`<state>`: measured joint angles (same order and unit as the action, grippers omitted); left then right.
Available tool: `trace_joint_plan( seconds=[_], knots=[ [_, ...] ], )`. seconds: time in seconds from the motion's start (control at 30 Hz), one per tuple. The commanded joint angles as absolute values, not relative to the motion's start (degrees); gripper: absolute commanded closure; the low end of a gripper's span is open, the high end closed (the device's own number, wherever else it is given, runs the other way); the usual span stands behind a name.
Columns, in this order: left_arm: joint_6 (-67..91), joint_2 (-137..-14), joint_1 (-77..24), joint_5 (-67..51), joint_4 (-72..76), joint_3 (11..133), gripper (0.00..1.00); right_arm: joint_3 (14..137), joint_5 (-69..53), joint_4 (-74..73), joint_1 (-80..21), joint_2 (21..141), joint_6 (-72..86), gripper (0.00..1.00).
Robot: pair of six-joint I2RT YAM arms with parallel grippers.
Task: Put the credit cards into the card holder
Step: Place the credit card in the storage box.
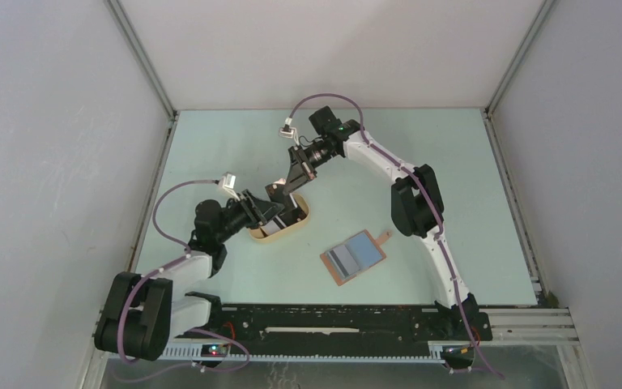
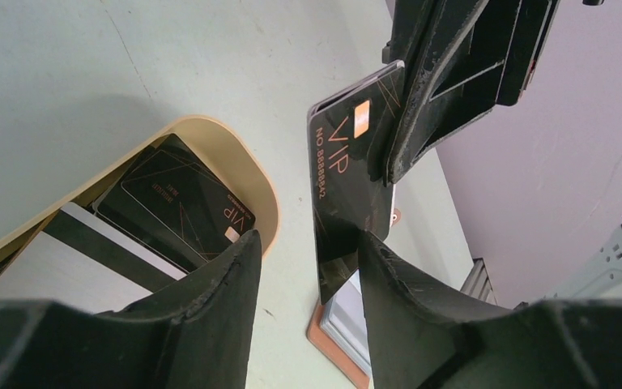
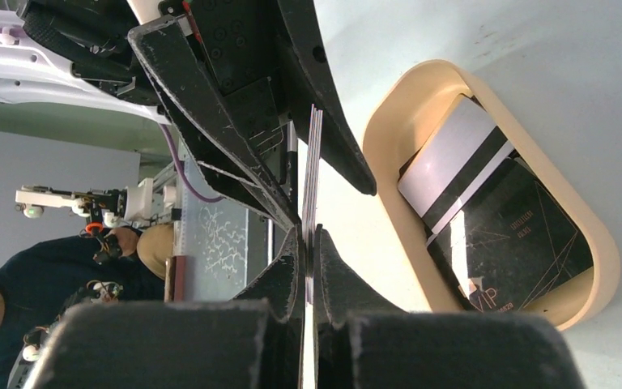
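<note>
A black credit card (image 2: 348,170) marked VIP hangs in the air above the table, and my right gripper (image 3: 308,231) is shut on its upper end; it shows edge-on (image 3: 314,162) in the right wrist view. My left gripper (image 2: 308,239) stands open around the card's lower end: one finger (image 2: 389,275) touches it, the other (image 2: 227,275) is apart. More credit cards, one black (image 2: 178,203) and one white with a dark stripe (image 2: 73,251), lie in the tan oval tray (image 2: 251,174). The card holder (image 1: 353,257) lies open on the table, blue pockets up.
The tan tray (image 1: 261,234) sits just below both grippers, left of the table's middle. The card holder's snap tab (image 1: 385,236) points to the back right. Grey walls close in the table on three sides. A person shows in the background of the right wrist view.
</note>
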<state>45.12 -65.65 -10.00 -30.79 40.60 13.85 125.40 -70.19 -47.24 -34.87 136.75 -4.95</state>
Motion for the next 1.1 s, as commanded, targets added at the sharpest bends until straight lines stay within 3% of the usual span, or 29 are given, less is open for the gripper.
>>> trace_joint_plan(
  seconds=[0.0,0.33,0.47,0.57,0.73,0.83,1.07],
  knots=[
    [45.5,-66.4,-10.5,-32.9,44.6,15.9,0.48,126.8,-70.1,-45.8,-35.2,136.6,-3.7,1.0],
    [46.0,-68.2,-11.3,-33.1,44.6,16.6,0.52,126.8,-65.5,-45.0,-36.1,137.2,-2.2,1.0],
    [46.1,-68.8,-11.3,-33.5,44.6,17.1,0.64,126.8,-64.8,-44.7,-36.4,137.5,-1.9,1.0],
    [46.1,-69.5,-11.3,-33.9,44.7,17.5,0.81,126.9,-64.1,-44.6,-36.7,137.8,-2.1,1.0],
    [46.0,-71.2,-11.0,-35.3,44.6,18.0,0.98,126.9,-65.1,-44.5,-36.4,138.5,-2.1,1.0],
    [45.9,-72.5,-10.4,-36.7,44.6,18.1,1.0,127.3,-68.8,-44.4,-35.8,139.8,-2.0,1.0],
    [47.3,-74.4,-7.5,-38.0,43.9,17.3,1.0,128.0,-73.9,-42.3,-34.6,142.5,0.6,0.67]
  ],
)
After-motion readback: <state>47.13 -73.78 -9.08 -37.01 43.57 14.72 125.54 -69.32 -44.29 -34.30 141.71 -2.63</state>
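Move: The upright stack of credit cards, still pinched by the right fingers, has its near end between the half-open left fingers. Its middle lies about 3 cm ahead of the left hand, 1 cm left and 2 cm up. From the right hand that middle is 1 cm back, 2 cm left and 2 cm down. The storage box lies almost under the left hand, 1 cm left and some 11 cm below; the card holder is roughly 11 cm back and 17 cm right of the left hand, 12 cm down. The left hand closes from half open to pinch the lower end of the card stack above the storage box, easing about 2 cm down and 1 cm to the right as its fingertips tip slightly down. The right hand carries the stack down about 4 cm and 1 cm forward while its fingers stay shut on it, then opens them roughly a quarter at the very end, still sinking, to leave the cards to the left hand. ##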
